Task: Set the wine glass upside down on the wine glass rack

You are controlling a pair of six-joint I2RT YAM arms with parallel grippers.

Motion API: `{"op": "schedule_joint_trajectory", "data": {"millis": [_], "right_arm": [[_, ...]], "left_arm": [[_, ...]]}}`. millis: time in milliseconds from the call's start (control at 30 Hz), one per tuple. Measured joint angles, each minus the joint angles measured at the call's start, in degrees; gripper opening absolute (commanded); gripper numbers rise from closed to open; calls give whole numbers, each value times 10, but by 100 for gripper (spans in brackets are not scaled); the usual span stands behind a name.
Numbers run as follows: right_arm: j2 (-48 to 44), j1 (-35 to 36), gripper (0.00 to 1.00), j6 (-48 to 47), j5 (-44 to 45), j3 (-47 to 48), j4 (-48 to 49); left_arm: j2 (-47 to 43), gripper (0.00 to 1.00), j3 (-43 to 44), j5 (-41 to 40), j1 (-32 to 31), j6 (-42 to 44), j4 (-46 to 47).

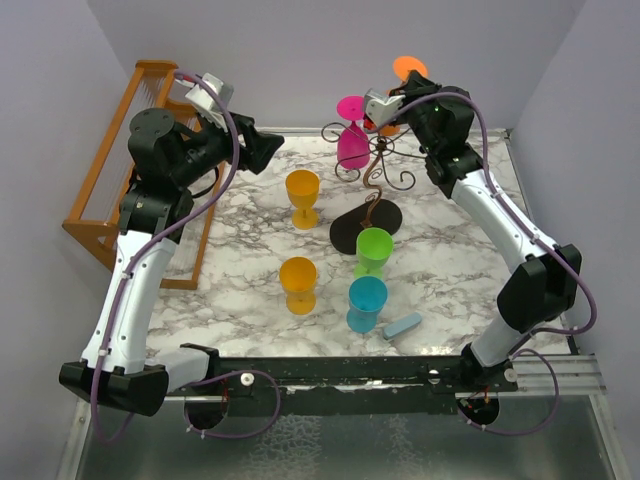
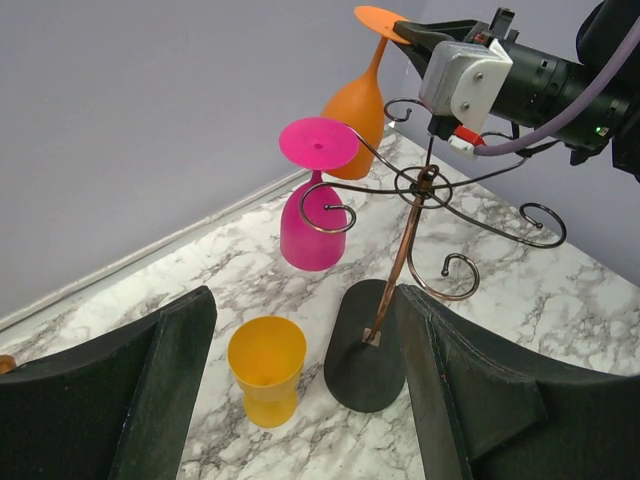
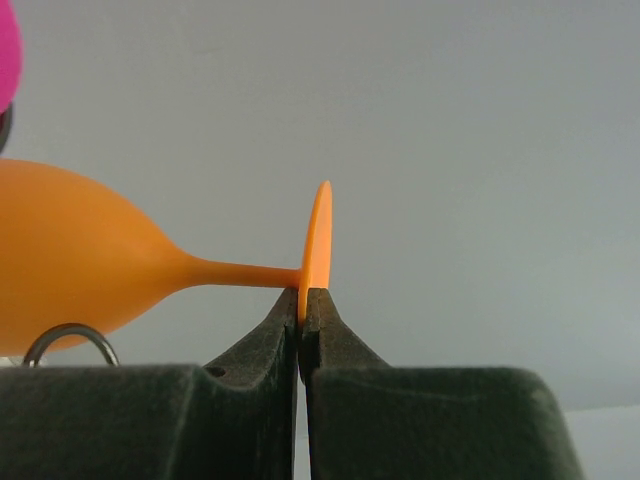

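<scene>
The orange wine glass [image 2: 357,110] hangs upside down, foot up, at the far top of the wine glass rack [image 2: 424,186]. My right gripper [image 3: 302,298] is shut on the rim of its flat foot [image 3: 319,232]; the stem and bowl [image 3: 70,262] stretch left. One curled wire arm [image 3: 68,338] shows just under the bowl; whether they touch I cannot tell. From the top view the foot [image 1: 408,68] sits above the right gripper [image 1: 398,88], over the rack [image 1: 376,178]. My left gripper [image 2: 305,385] is open and empty, high above the table left of the rack.
A pink glass [image 1: 352,140] hangs inverted on the rack's left arm. Two yellow glasses [image 1: 302,195] [image 1: 298,283], a green one [image 1: 373,250] and a blue one [image 1: 366,303] stand upright on the marble. A small light-blue piece [image 1: 404,325] lies near the front. A wooden rack [image 1: 115,175] borders the left.
</scene>
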Motion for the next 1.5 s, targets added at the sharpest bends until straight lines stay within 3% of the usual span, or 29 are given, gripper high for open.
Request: {"op": "schedule_joint_trajectory", "data": {"millis": [500,1500], "right_arm": [[-10,0,1,-76,-72,39,-163],[-57,0,1,-88,-118,49,-278]], "left_arm": [[-6,75,-10,0,7,0,0],[-6,76,-16,0,8,2,2]]}}
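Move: The right hand holds the orange glass upside down by its foot; the open far slot of the rack lies about 5 cm back, 2 cm left and 6 cm lower. The rack's hub is some 13 cm back, 6 cm left and 7 cm below; the hanging pink glass about 9 cm back, 13 cm left and 10 cm below. From the left hand the slot is roughly 14 cm ahead, 28 cm right and 10 cm below. Still pinching the orange glass's foot, the right hand sinks, then draws back about 5 cm into the slot. ##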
